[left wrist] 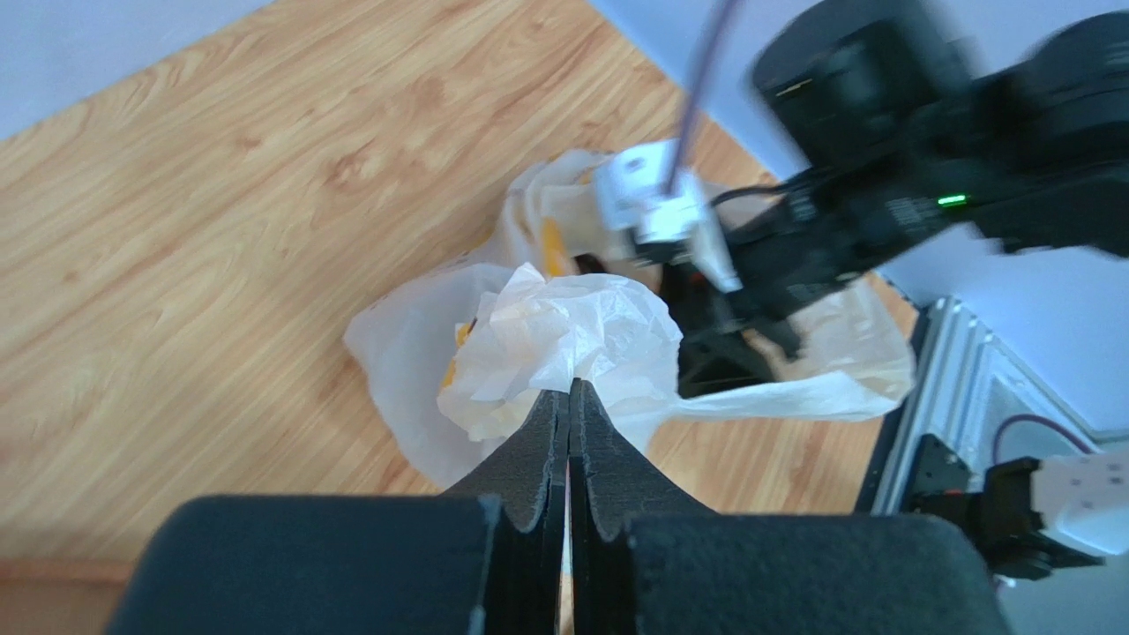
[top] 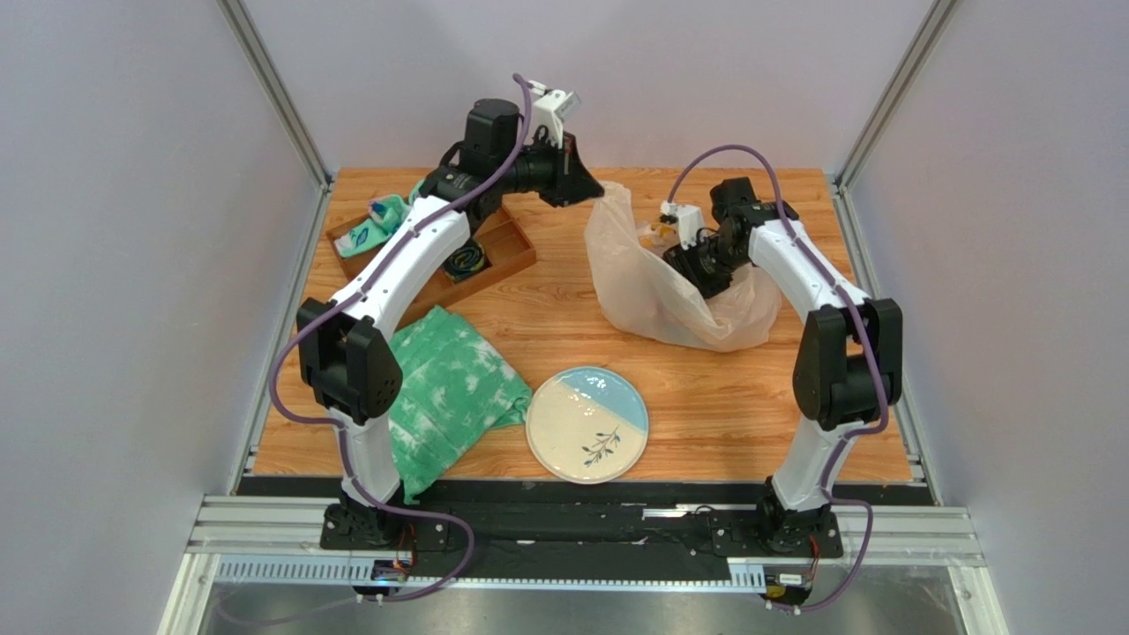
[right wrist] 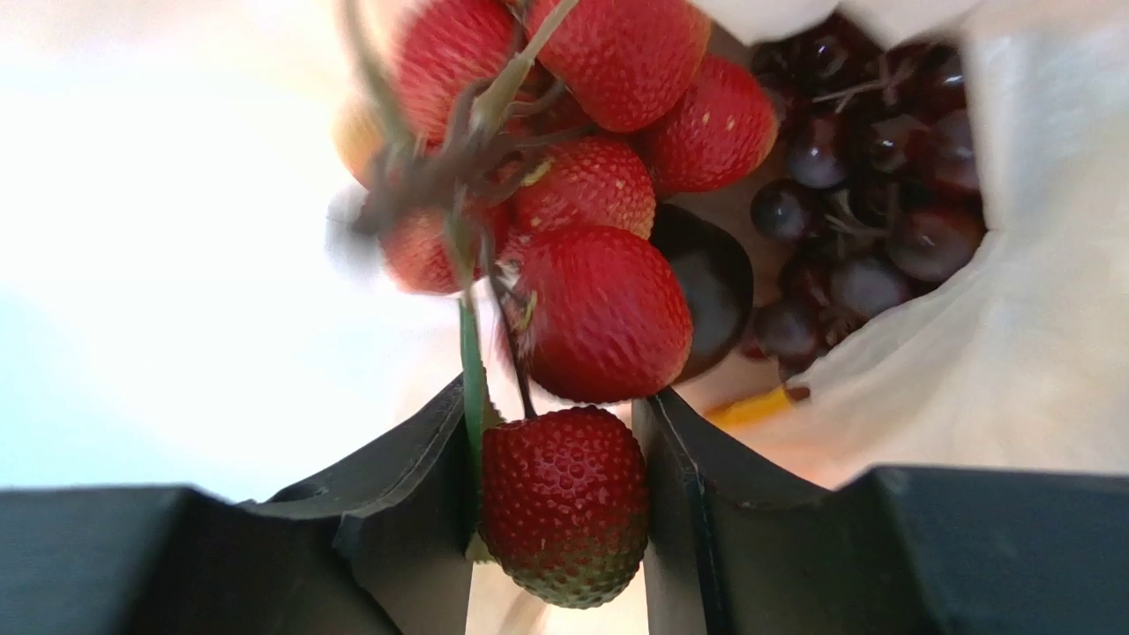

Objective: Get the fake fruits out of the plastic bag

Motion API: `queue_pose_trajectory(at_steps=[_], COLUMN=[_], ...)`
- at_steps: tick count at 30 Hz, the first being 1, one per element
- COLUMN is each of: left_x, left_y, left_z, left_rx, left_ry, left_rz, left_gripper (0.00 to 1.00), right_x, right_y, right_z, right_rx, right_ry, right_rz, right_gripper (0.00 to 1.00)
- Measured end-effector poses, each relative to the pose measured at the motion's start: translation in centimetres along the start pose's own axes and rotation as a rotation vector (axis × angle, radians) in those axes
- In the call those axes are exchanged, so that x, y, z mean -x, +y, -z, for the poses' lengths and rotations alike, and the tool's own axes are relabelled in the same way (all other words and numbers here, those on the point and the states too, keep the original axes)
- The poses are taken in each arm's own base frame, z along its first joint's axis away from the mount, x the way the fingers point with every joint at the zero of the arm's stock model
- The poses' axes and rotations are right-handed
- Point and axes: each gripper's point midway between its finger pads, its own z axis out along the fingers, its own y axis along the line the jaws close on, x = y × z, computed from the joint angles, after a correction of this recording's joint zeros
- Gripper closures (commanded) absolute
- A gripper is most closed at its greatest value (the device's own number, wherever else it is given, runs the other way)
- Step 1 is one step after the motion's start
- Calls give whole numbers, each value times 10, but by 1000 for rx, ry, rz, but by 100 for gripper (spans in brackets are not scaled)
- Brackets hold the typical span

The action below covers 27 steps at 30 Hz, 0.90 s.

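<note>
The plastic bag stands crumpled on the wooden table, its left rim pulled up. My left gripper is shut on that rim, and the pinched film bunches just beyond its fingertips. My right gripper reaches down into the bag's mouth. In the right wrist view it is shut on one bumpy red ball of the red fruit cluster. A dark purple grape bunch and a dark round fruit lie deeper in the bag.
A green-white mottled cloth lies at the front left, and a blue-and-cream plate sits front centre. A wooden tray with small items is at the back left, under my left arm. Frame posts rise at both back corners.
</note>
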Motion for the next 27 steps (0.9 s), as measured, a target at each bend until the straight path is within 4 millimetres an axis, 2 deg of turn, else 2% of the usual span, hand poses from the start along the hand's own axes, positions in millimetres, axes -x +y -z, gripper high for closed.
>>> queue_pose_trajectory(at_steps=[2, 4, 7, 10, 11, 12, 13, 14, 16, 18, 22, 24, 27], left_x=[-12, -23, -28, -28, -28, -28, -28, -29, -30, -32, -30, -21, 3], left_y=[9, 16, 20, 20, 20, 19, 18, 16, 12, 9, -8, -24, -60], left_z=[-2, -2, -2, -1, -1, -1, -1, -1, 0, 3, 28, 51, 100], left_rx=[32, 55, 65, 62, 60, 55, 46, 37, 16, 3, 12, 17, 34], left_ry=[23, 51, 68, 66, 66, 67, 69, 73, 80, 93, 121, 105, 25], left_rz=[6, 19, 30, 31, 31, 32, 36, 31, 29, 23, -3, -36, -123], left_gripper=[100, 100, 100, 98, 80, 70, 54, 45, 35, 33, 31, 31, 30], right_x=[5, 16, 38, 55, 60, 64, 69, 72, 77, 83, 106, 117, 133], right_y=[8, 18, 40, 58, 61, 64, 65, 65, 65, 65, 70, 78, 97], right_z=[18, 44, 100, 146, 157, 165, 171, 173, 175, 176, 196, 212, 246], right_rx=[-3, -23, -80, -126, -138, -146, -153, -156, -159, -158, -171, -179, -194], right_ry=[-38, -111, -279, -414, -448, -470, -491, -503, -520, -531, -597, -645, -730], right_rz=[37, 80, 163, 226, 241, 251, 258, 255, 239, 221, 228, 256, 314], right_gripper=[82, 83, 83, 83, 83, 83, 83, 84, 84, 84, 84, 84, 83])
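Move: The red fruit bunch hangs inside the plastic bag, its middle about 5 cm left of and 3 cm below the right fingers, which already grip it with a strawberry. From that hand, the dark grapes are some 4 cm ahead, 7 cm left and 7 cm lower; a black fruit is 5 cm left, level, 8 cm lower. From the left hand, holding a bag corner at its fingertips, the bunch is roughly 12 cm right, 8 cm back and 23 cm below. The red bunch and strawberry stay pinched by the right hand as it hoists them nearly 30 cm straight up out of the bag, quickly at first, slowing midway, then on up, its fingers swinging some 45 degrees from pointing down towards forward. The left hand lowers its bag corner slightly, pauses, opens to let go, then draws back, left and up, away from the bag. ##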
